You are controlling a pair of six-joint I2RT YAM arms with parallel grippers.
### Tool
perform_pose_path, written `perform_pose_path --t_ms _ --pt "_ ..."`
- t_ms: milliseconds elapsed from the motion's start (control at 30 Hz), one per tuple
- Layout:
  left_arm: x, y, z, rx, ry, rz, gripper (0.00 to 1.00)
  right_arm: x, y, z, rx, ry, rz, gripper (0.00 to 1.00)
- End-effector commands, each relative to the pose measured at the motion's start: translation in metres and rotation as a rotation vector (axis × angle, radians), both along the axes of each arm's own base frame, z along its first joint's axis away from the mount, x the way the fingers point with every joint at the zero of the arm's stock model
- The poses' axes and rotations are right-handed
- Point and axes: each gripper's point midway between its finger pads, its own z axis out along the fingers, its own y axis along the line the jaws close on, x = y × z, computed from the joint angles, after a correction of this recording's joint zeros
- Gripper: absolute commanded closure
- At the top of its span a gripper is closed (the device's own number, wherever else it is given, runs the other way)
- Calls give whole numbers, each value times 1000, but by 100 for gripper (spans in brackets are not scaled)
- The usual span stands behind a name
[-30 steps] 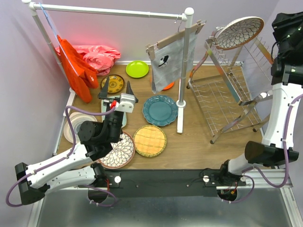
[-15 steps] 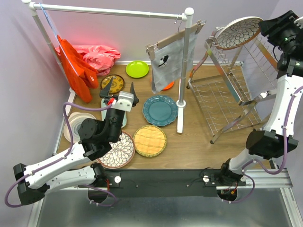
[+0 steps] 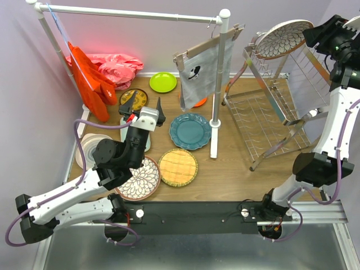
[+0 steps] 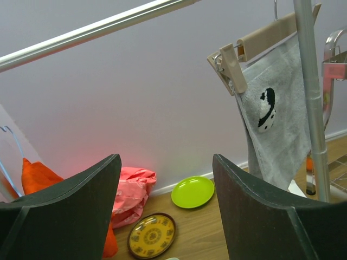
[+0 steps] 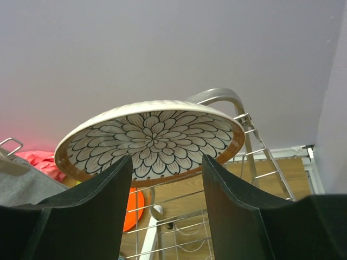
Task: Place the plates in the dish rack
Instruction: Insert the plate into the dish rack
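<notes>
A brown-rimmed floral plate [image 3: 284,38] [image 5: 152,138] rests tilted on the top of the chrome dish rack [image 3: 270,112] [image 5: 244,124]. My right gripper [image 3: 316,37] [image 5: 167,162] is open just right of that plate, with nothing between its fingers. On the wood lie the lime green plate [image 3: 163,82] [image 4: 192,192], the yellow-brown patterned plate [image 3: 134,99] [image 4: 152,236], the teal one [image 3: 190,131], the woven yellow one [image 3: 178,167], a second floral plate [image 3: 140,179] and a white ringed plate [image 3: 87,149]. My left gripper [image 3: 140,106] [image 4: 165,168] hangs open above them, empty.
A white pipe rail [image 3: 129,12] spans the back, with an orange cloth [image 3: 90,79] and a clipped grey towel [image 3: 202,70] hanging from it. Its post [image 3: 216,112] stands between the teal plate and the rack. An orange plate [image 3: 198,102] peeks from behind the towel. Pink cloth [image 3: 115,66] lies by the wall.
My right wrist has swung left toward the floral plate on the rack and its jaws have spread wider. The left gripper has drifted slightly to the right.
</notes>
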Motion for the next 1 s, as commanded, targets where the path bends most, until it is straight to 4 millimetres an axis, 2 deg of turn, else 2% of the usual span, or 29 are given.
perform_pose_path --t_ms 0,133,433,700,967 --pt "-2 -3 16 -52 -17 -33 23 8 -16 1 -44 -1 -43 40" --pt "-2 -3 16 -72 -13 -39 23 19 -21 -5 -34 10 -47 44" --pt "-3 0 13 -97 -1 -43 23 34 -30 -13 -63 20 -58 48" --pt "-3 -1 13 -92 -1 -45 23 46 -39 -2 -75 -16 -86 56" --pt "-1 -7 12 -83 2 -51 23 57 -43 -7 -64 -13 -88 65"
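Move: Just ahead of the right hand, the patterned plate leans on the dish rack's upper tier, its middle about 13 cm farther out, 6 cm to the left and 4 cm lower. That tier's middle lies some 5 cm ahead, 6 cm left and 15 cm below the same hand; the curved top rail is about 20 cm ahead and 5 cm left, near hand height. From the left hand the plate is roughly 33 cm ahead, 50 cm right and about level. Reaching forward about 5 cm and some 3 cm to the right, the right hand closes in on the right-hand part of the leaning plate's rim. It dips about 2 cm on the way, then comes back up about half of that, the fingers still pointing forward. They narrow from over half open to about a third without shutting; whether they touch the rim can't be seen. ##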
